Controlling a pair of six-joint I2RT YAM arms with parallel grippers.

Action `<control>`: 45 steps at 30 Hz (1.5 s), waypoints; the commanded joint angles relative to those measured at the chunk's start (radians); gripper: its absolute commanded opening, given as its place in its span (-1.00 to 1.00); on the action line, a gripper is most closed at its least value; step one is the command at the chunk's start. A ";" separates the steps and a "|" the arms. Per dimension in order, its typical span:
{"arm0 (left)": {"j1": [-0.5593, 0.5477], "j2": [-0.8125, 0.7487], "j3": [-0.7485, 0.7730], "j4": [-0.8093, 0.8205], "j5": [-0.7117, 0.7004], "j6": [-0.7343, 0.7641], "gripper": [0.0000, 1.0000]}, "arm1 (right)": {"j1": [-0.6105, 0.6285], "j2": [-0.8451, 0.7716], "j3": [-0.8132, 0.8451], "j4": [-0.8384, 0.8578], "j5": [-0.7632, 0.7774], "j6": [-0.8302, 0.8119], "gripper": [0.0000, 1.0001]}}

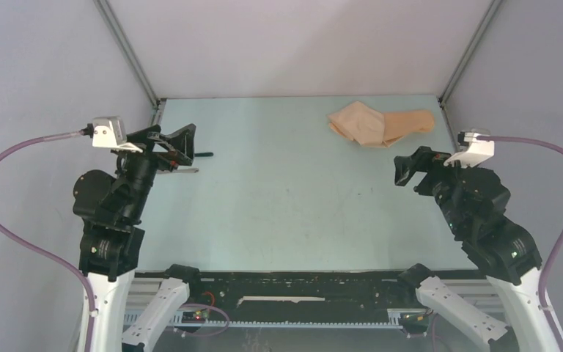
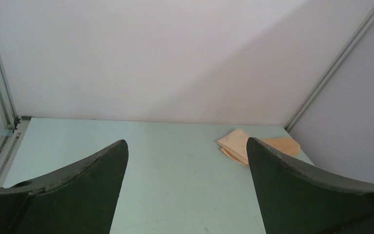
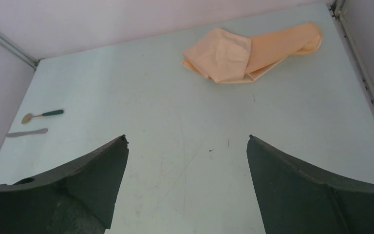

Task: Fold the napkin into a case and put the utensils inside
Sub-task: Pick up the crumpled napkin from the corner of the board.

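Observation:
The peach napkin (image 1: 381,125) lies rumpled and loosely doubled over at the far right of the table, also in the left wrist view (image 2: 234,145) and the right wrist view (image 3: 246,53). No case is in view. The utensils lie at the far left: a spoon (image 3: 41,115) with a gold bowl and dark handle, and a thin silvery piece (image 3: 27,132). From above, the spoon's handle (image 1: 204,155) and the silvery piece (image 1: 186,170) peek out beside my left gripper (image 1: 179,144), which hovers open and empty (image 2: 187,141). My right gripper (image 1: 405,170) is open and empty (image 3: 187,139), short of the napkin.
White walls with metal corner posts (image 1: 128,51) close in the pale green table (image 1: 286,198) on three sides. A dark rail (image 1: 300,282) runs along the near edge between the arm bases.

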 commanded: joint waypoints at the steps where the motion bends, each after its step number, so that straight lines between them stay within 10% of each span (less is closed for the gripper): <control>1: -0.022 -0.013 -0.028 0.080 -0.063 0.028 0.99 | 0.066 0.040 -0.004 0.005 0.124 0.041 0.99; 14: -0.108 0.001 -0.173 0.201 -0.065 0.029 1.00 | 0.098 0.323 -0.051 0.115 0.072 0.013 0.99; 27: -0.161 0.024 -0.199 0.216 0.008 0.033 1.00 | -0.493 0.817 -0.053 0.582 -0.641 0.301 0.98; 34: -0.204 0.059 -0.214 0.234 0.044 0.026 1.00 | -0.699 1.303 0.127 0.937 -0.999 0.549 0.51; 45: -0.216 0.093 -0.212 0.237 0.059 0.017 1.00 | -0.740 1.635 0.480 0.829 -0.962 0.502 0.42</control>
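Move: Far out by the right-hand far corner, the crumpled napkin lies flat with its middle about 40 cm ahead of the right hand, some 8 cm to its right and 35 cm below. Nothing else stands near the napkin or on the way to it. From the left hand the napkin is about 38 cm ahead, some 62 cm to the right and 45 cm below. Reaching out and down, the right hand goes about 38 cm forward and 30 cm down, bowing left before swinging back right, to end low over the napkin's middle where its two parts meet. The wrist rolls left side up some 45 degrees and tips down about 30, while the wide-open fingers narrow to roughly three quarters; contact can't be made out. The empty left hand drifts right, down and a little forward, turning clockwise. ##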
